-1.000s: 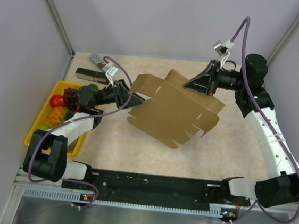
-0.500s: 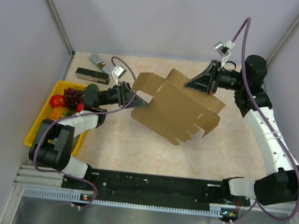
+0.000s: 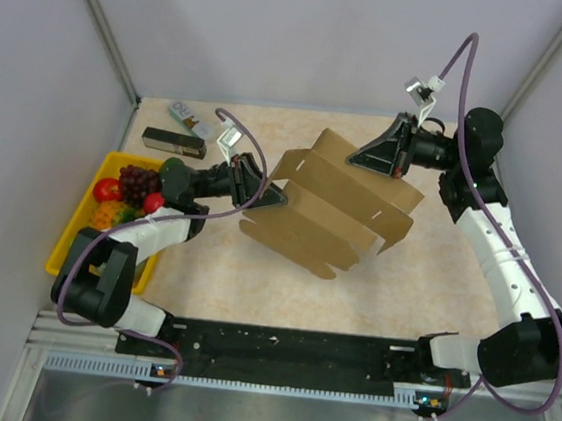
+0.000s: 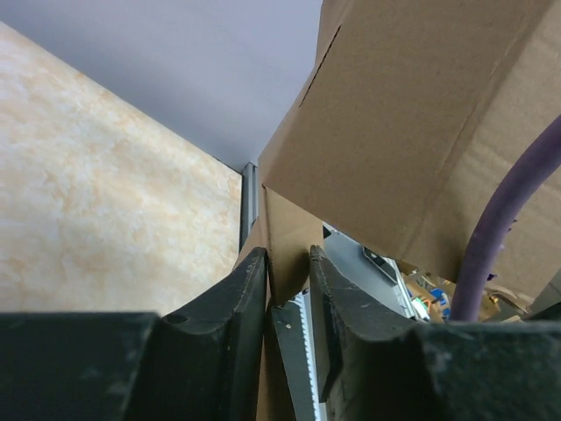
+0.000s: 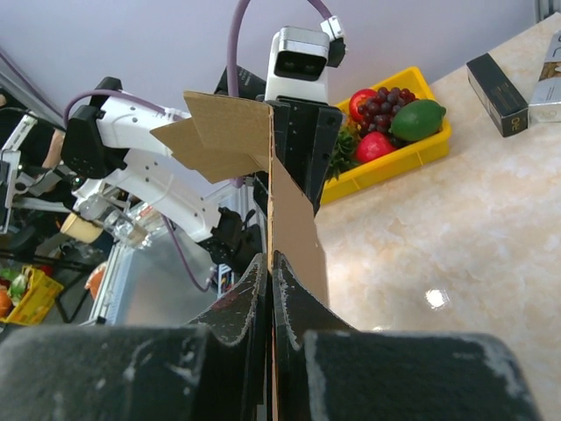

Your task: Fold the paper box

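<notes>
The paper box (image 3: 337, 206) is a brown die-cut cardboard sheet, partly folded and held tilted above the table's middle. My left gripper (image 3: 269, 193) meets its left edge. In the left wrist view a folded brown flap (image 4: 291, 230) fills the gap between the black fingers (image 4: 250, 294), and the left gripper (image 4: 287, 256) is closing on it. A larger panel of the paper box (image 4: 421, 132) looms above. My right gripper (image 3: 365, 161) holds the sheet's far top edge. In the right wrist view the right gripper (image 5: 270, 256) is shut on a thin upright edge of the paper box (image 5: 294, 219).
A yellow tray (image 3: 65, 236) of fruit sits at the left table edge, beside the left arm. A slim black box (image 3: 173, 141) and a small white packet (image 3: 184, 114) lie at the back left. The yellow tray (image 5: 412, 153) and the black box (image 5: 495, 92) also show in the right wrist view.
My left gripper has moved right along with the box's left flap, which has swung inward from lying spread out. The right gripper has stayed in place.
</notes>
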`<state>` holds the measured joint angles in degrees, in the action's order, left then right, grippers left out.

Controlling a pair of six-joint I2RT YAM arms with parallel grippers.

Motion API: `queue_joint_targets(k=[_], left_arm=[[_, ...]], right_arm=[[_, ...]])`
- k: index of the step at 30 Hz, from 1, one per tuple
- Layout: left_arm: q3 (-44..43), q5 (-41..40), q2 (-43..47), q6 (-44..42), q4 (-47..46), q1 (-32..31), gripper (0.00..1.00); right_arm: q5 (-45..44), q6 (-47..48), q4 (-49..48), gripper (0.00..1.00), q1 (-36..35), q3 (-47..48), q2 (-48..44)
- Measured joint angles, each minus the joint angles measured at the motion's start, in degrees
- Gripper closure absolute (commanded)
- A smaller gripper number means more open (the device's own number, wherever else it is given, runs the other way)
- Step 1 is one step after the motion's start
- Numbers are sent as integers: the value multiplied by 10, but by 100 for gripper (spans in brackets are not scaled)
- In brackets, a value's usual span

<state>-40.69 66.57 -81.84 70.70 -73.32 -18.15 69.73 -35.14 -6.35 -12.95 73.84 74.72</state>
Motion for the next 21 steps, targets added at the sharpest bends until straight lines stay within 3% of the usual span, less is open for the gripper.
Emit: queue_joint_targets(k=[8,18,20,21], left_arm=[[0,3,2,-26,16,0,99],[2,-15,46,-126,148,0,100],[2,-22,51,-142,172,0,82],[2,-25,52,-149,180,0,64]], right_arm=[[3,8,5,100,0,0,-1],[-17,51,47,100,1,0,-9],[-23,64,58,100,0,0,-13],[-27,72,65,100,0,0,-15]])
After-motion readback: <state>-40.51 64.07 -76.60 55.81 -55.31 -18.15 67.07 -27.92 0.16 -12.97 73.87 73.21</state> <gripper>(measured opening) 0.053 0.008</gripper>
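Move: The left edge of the paper box's lower panel lies between my left fingers, about level with the pads and some 1 cm to the right. From this hand the end flap stands about 7 cm ahead, 1 cm right and 3 cm higher; the front strip lies some 9 cm back and 2 cm right, slightly lower. From my right hand that left edge lies about 12 cm left, 8 cm back and 8 cm below. I shut my left fingers from about a third open, pinching the lower panel's left edge from above and below. With it gripped I lower that hand a little over 1 cm and ease it forward nearly 1 cm, with a slight turn of about 5 degrees counter-clockwise. My right hand keeps its pinch on the back panel, settling about 1 cm. ##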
